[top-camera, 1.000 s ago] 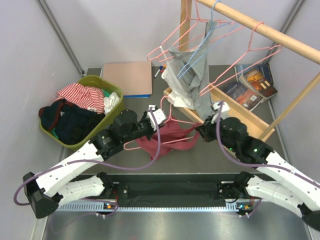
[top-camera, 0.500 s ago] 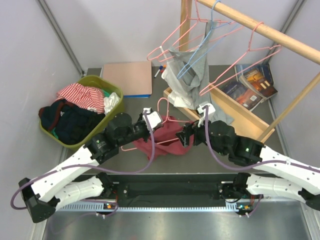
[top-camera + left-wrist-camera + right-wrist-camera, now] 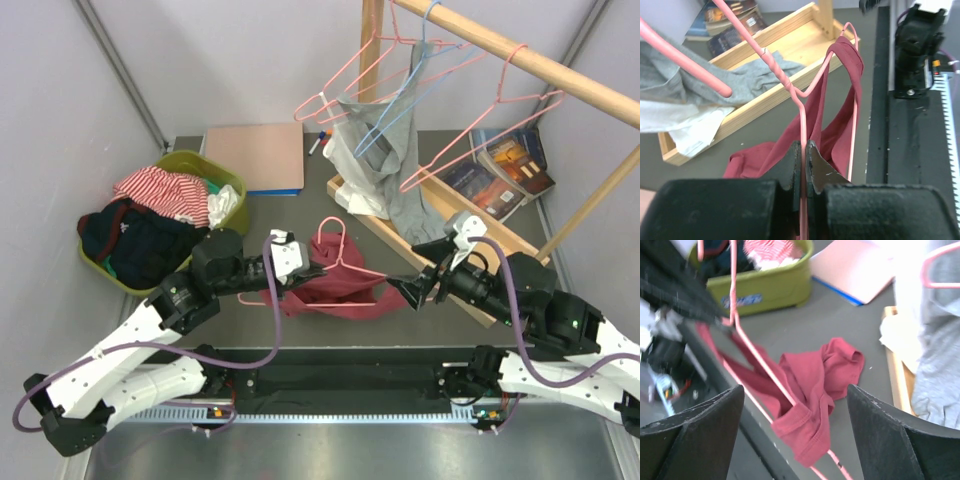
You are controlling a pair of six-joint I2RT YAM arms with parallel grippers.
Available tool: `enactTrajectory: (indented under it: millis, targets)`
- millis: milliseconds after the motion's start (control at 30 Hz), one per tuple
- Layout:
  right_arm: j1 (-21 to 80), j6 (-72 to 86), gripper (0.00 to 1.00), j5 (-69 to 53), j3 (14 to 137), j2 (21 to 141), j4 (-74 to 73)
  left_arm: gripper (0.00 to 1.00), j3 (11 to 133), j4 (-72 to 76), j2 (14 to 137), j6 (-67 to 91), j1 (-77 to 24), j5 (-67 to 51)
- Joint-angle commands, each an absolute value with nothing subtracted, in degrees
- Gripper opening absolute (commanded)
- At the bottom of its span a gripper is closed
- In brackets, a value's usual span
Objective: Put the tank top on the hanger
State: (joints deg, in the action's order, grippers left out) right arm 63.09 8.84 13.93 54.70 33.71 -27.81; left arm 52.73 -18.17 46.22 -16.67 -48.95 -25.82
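Note:
The maroon tank top hangs partly threaded on the pink wire hanger, which is held up over the table's middle. My left gripper is shut on the hanger's wire near the neck; the left wrist view shows the wire pinched between the pads, with the tank top draped over one arm. My right gripper is open and empty just right of the hanger's end. In the right wrist view the tank top hangs bunched on the hanger between my spread fingers.
A green basket of clothes, with a striped cloth, stands at the left. A wooden rack at the back right carries pink and blue hangers and a grey garment. A wooden tray and books lie right. A pink board lies behind.
My left gripper has drawn the hanger and tank top leftward and up. My right gripper has let go of the cloth, opened and pulled back to the right.

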Motion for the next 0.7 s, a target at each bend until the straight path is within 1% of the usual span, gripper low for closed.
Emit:
enactTrajectory:
  millis: [0, 100, 367, 400, 500, 533, 600, 633, 667]
  targets:
    - [63.19, 3.34, 0.81, 1.61, 55.2, 34.8, -31.64, 0.0, 57.21, -17.58, 44.91, -17.31, -47.81, -34.44]
    - [63.19, 2.38, 0.8, -3.76, 53.44, 35.16, -30.76, 0.0, 57.92, -18.37, 44.56, -17.32, -47.2, -36.03]
    - [63.19, 0.97, 0.72, -6.94, 50.89, 36.56, -30.59, 0.0, 58.97, -19.77, 43.68, -17.49, -45.88, -39.46]
    - [63.19, 0.79, 0.69, -7.38, 50.8, 36.65, -30.59, 0.0, 59.32, -19.95, 43.59, -17.49, -45.79, -40.07]
    - [63.19, 0.88, 0.54, -9.13, 50.45, 36.65, -31.02, 0.0, 59.94, -20.57, 43.42, -17.23, -45.18, -42.8]
    - [63.19, 0.97, 0.42, -10.01, 50.01, 36.65, -30.68, 0.0, 60.03, -20.57, 43.24, -17.14, -45.09, -43.24]
    - [63.28, 1.23, 0.27, -12.2, 49.22, 35.95, -29.89, 0.0, 59.85, -20.57, 42.63, -17.23, -44.83, -42.89]
    - [63.19, 1.49, 0.15, -12.74, 48.26, 35.77, -29.01, 0.0, 59.77, -20.31, 42.45, -17.23, -44.82, -42.46]
    - [63.19, 1.67, 0.1, -13.27, 47.73, 35.51, -28.74, 0.0, 59.59, -20.04, 42.28, -17.14, -44.74, -41.76]
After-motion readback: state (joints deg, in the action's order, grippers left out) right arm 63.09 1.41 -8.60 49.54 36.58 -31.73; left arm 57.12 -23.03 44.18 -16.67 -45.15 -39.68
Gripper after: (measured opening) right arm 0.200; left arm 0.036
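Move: The tank top's right strap, looped over the hanger's right arm, lies about 4 cm left of the open right hand, 1 cm ahead and some 8 cm below. From that hand the hanger neck, already held by the left gripper, is 20 cm left, 3 cm ahead, 4 cm lower; the wooden tray's middle is 13 cm ahead, 12 cm right, 20 cm below. From the left hand the strap is 16 cm right, 2 cm back, 4 cm down. Right hand sinks about 7 cm, back and left, pinching the strap; left hand brings hanger back and up. ##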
